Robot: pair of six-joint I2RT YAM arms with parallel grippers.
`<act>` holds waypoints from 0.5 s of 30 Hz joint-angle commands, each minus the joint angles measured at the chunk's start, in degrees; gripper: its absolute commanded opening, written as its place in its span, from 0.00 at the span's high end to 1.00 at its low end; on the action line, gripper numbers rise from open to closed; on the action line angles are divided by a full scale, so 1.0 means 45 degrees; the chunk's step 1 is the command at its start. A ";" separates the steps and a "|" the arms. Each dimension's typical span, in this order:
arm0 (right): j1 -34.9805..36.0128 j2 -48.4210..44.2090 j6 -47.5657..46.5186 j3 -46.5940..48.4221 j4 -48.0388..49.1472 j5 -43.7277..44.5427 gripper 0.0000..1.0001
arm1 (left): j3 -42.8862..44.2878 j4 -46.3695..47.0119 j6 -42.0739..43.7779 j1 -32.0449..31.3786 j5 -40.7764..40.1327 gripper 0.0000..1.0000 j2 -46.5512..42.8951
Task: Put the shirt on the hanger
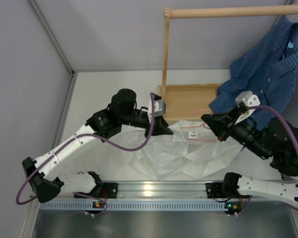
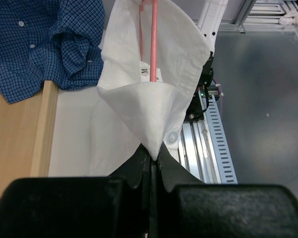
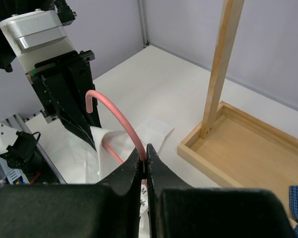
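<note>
The white shirt (image 1: 179,156) lies crumpled on the table between the arms, collar toward the wooden base. My left gripper (image 1: 164,130) is shut on the tip of the shirt's collar (image 2: 152,148) and holds it lifted, so the collar opening gapes. The pink wire hanger (image 2: 153,39) runs into that opening beside the small label (image 2: 145,73). My right gripper (image 3: 146,159) is shut on the hanger's hook (image 3: 120,119), just right of the collar (image 1: 211,126). Most of the hanger's triangle is hidden under the cloth.
A wooden frame with a tray base (image 1: 188,101), upright post (image 3: 221,69) and top rail (image 1: 228,12) stands behind the shirt. A blue checked shirt (image 1: 268,69) hangs from the rail at the right, draping onto the tray. A metal rail (image 1: 159,191) runs along the near edge.
</note>
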 commanded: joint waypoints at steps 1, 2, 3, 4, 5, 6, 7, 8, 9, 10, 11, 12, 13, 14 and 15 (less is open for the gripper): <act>0.0060 0.0111 0.0266 0.0401 0.1323 0.0966 1.00 | 0.0088 0.0721 0.0348 -0.0079 0.0775 1.00 -0.0334; 0.0041 -0.0006 0.0286 0.0343 0.1304 0.1006 0.99 | 0.0029 0.0741 0.0426 -0.0098 0.0988 1.00 -0.0452; 0.0060 -0.0084 0.0306 0.0303 0.1304 0.0890 0.89 | -0.0010 0.0741 0.0427 -0.0079 0.1164 1.00 -0.0550; 0.0041 -0.0182 0.0267 0.0245 0.1285 0.0773 0.83 | 0.0028 0.0644 0.0447 -0.0079 0.1321 1.00 -0.0686; 0.0040 -0.0395 0.0209 0.0090 0.1284 0.0598 0.74 | 0.0106 0.0527 0.0485 -0.0079 0.1612 1.00 -0.0726; 0.0040 -0.0475 0.0131 -0.0008 0.1246 0.0267 0.66 | 0.0416 0.0313 0.0563 -0.0079 0.1731 1.00 -0.0746; 0.0040 -0.0650 0.0053 -0.0087 0.1110 0.0148 0.49 | 0.0613 0.0060 0.0641 -0.0060 0.1868 1.00 -0.0707; 0.0040 -0.0884 -0.0006 -0.0184 0.0973 0.0108 0.39 | 0.0789 -0.0503 0.0797 -0.0059 0.1966 1.00 -0.0649; 0.0040 -0.1002 -0.0181 -0.0147 0.0759 0.0185 0.23 | 0.1139 -0.0838 0.0914 -0.0059 0.2160 1.00 -0.0590; 0.0040 -0.1177 -0.0279 -0.0088 0.0196 0.0263 0.21 | 0.1316 -0.1170 0.1186 -0.0040 0.2259 1.00 -0.0551; 0.0040 -0.1566 -0.0377 0.0106 -0.0157 0.0341 0.21 | 0.1473 -0.1792 0.1286 -0.0040 0.2357 1.00 -0.0512; 0.0040 -0.1743 -0.0513 0.0243 -0.0548 0.0304 0.21 | 0.1590 -0.2069 0.1403 -0.0020 0.2435 1.00 -0.0511; 0.0060 -0.1958 -0.0805 0.0438 -0.1016 0.0168 0.25 | 0.1765 -0.2284 0.1539 0.0057 0.2706 1.00 -0.0511; 0.0060 -0.2269 -0.0924 0.0865 -0.2180 -0.0085 0.26 | 0.1825 -0.2460 0.1540 0.0097 0.2806 1.00 -0.0569; 0.0060 -0.2350 -0.0925 0.1121 -0.2888 -0.0745 0.27 | 0.1864 -0.2636 0.1560 0.0136 0.2865 1.00 -0.0686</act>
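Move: Straight to the right of the left hand, some 9 cm off and about level with it, is the pink hanger's middle; the rack's wooden tray lies about 13 cm ahead of that hand and 10 cm to its right, well below. From the right hand, shut on the neck just under the hook, the hanger's middle is about 4 cm back and 5 cm down, the tray some 15 cm ahead, and the blue shirt about 14 cm ahead and 18 cm to the right. Letting go of the hanger's neck, the right hand spreads its fingers wide, then draws off about 4 cm to the right and 2 cm back, rising slightly, away from the hook. The left keeps its pinch on the white shirt's shoulder and carries it roughly 3 cm back, with a little lift and drift left, turning slightly clockwise. ##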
